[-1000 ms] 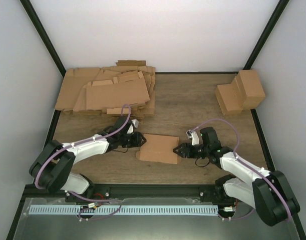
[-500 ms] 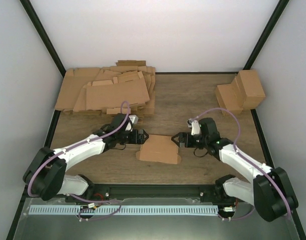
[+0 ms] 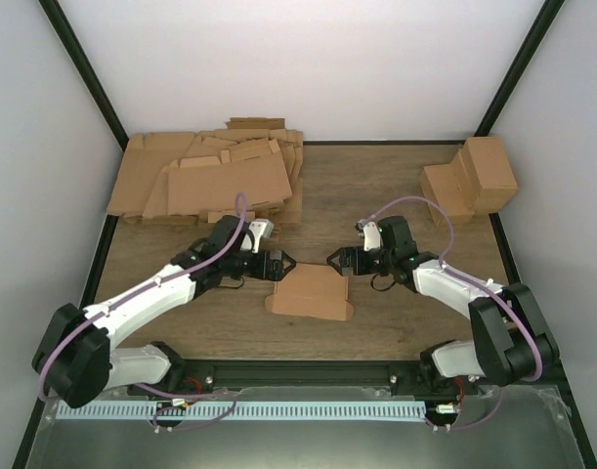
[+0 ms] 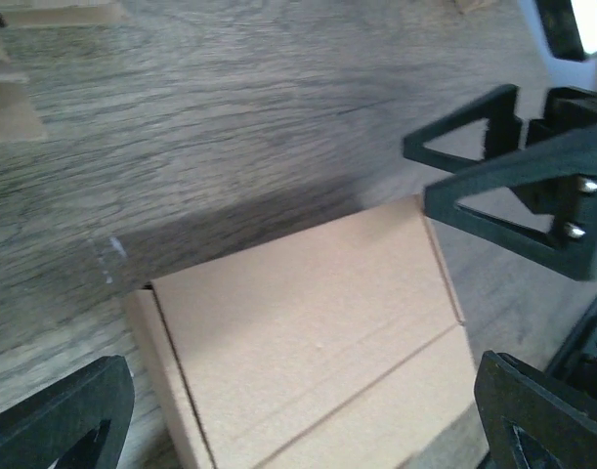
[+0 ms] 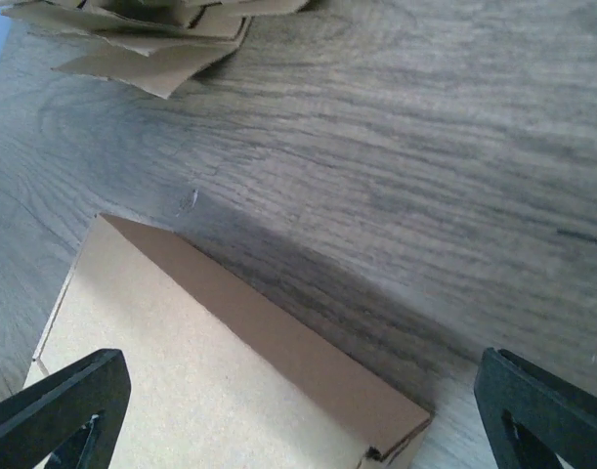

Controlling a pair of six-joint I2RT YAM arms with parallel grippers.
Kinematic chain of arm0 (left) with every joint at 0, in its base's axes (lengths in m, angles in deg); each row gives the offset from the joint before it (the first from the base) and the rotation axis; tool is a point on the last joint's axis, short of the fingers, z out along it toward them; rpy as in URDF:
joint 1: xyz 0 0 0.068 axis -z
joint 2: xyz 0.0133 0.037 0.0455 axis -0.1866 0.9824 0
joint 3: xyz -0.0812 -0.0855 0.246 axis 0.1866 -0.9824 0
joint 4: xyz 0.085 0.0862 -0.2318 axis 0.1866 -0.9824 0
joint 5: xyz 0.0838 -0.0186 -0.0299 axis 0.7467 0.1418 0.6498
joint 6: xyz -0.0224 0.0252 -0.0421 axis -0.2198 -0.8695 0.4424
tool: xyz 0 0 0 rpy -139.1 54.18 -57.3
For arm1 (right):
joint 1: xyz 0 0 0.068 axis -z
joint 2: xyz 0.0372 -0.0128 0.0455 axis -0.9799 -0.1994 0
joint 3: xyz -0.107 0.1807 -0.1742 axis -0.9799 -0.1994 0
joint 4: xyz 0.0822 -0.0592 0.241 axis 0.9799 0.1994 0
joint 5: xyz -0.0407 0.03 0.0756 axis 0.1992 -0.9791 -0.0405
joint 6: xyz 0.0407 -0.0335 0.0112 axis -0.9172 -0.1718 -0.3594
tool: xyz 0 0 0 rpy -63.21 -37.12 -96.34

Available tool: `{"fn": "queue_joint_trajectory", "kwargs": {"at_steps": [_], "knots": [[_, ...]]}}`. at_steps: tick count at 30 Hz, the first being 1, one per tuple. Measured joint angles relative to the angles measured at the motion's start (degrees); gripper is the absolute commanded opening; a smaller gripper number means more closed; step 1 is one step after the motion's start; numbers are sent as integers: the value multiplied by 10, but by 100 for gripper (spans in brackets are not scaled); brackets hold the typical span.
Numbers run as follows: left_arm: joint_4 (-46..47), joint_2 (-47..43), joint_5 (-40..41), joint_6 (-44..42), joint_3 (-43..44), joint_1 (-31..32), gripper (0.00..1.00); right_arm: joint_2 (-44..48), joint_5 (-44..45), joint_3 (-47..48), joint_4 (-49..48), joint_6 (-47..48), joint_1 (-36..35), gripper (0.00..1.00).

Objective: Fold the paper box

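The paper box (image 3: 311, 291), a shallow brown cardboard box with its lid down but its front flap still sticking out, lies flat on the wooden table between the two arms. My left gripper (image 3: 284, 264) hovers open just beyond its far left corner. My right gripper (image 3: 335, 261) hovers open off its far right corner. Neither touches it. In the left wrist view the box lid (image 4: 308, 332) sits under my left gripper (image 4: 298, 430), its jaws spread wide, and the right gripper's black fingers (image 4: 513, 186) show opposite. In the right wrist view the box's far edge (image 5: 278, 342) lies between the wide jaws of my right gripper (image 5: 298, 415).
A thick heap of flat cardboard sheets (image 3: 210, 181) covers the far left of the table, its edge also in the right wrist view as cardboard sheets (image 5: 151, 39). Finished brown boxes (image 3: 469, 181) stand stacked at the far right. Grey walls close in both sides.
Both grippers have opened and let go of the box's sides. The left has risen, and the right has drawn away toward the far side of the box, which now lies free on the table.
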Motion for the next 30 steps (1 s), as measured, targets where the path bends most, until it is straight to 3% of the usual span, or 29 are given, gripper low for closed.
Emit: {"fn": "queue_joint_trajectory", "kwargs": {"at_steps": [8, 15, 26, 30], "knots": [[-7, -19, -20, 2, 1, 37, 99, -13, -17, 7, -36, 31, 4, 97], [-34, -35, -13, 17, 1, 65, 99, -111, -81, 39, -60, 34, 7, 91], [-58, -94, -12, 25, -4, 103, 99, -164, -166, 50, -68, 62, 7, 56], [-58, -106, -11, 35, -17, 116, 99, -167, -177, 50, -68, 64, 7, 50]]}}
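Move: Below and between the two hands sits the paper box. Its middle is about 8 cm back, 6 cm right and 10 cm below the left hand, and about 8 cm back, 6 cm left and 6 cm below the right hand. The middle of the box's far edge lies some 1 cm back, 6 cm left and 3 cm below the right hand. The cardboard stack is centred roughly 22 cm ahead, 18 cm left and 11 cm below the left hand. Swinging back about 8 cm and a little right, the left hand rises some 3 cm over the paper box towards its near side, turning about 10 degrees clockwise, fingers still wide open. The right hand goes forward slightly, then comes back while moving left about 4 cm and sinking to the box's far edge, turning some 15 degrees counter-clockwise and half closing its fingers astride that edge. ##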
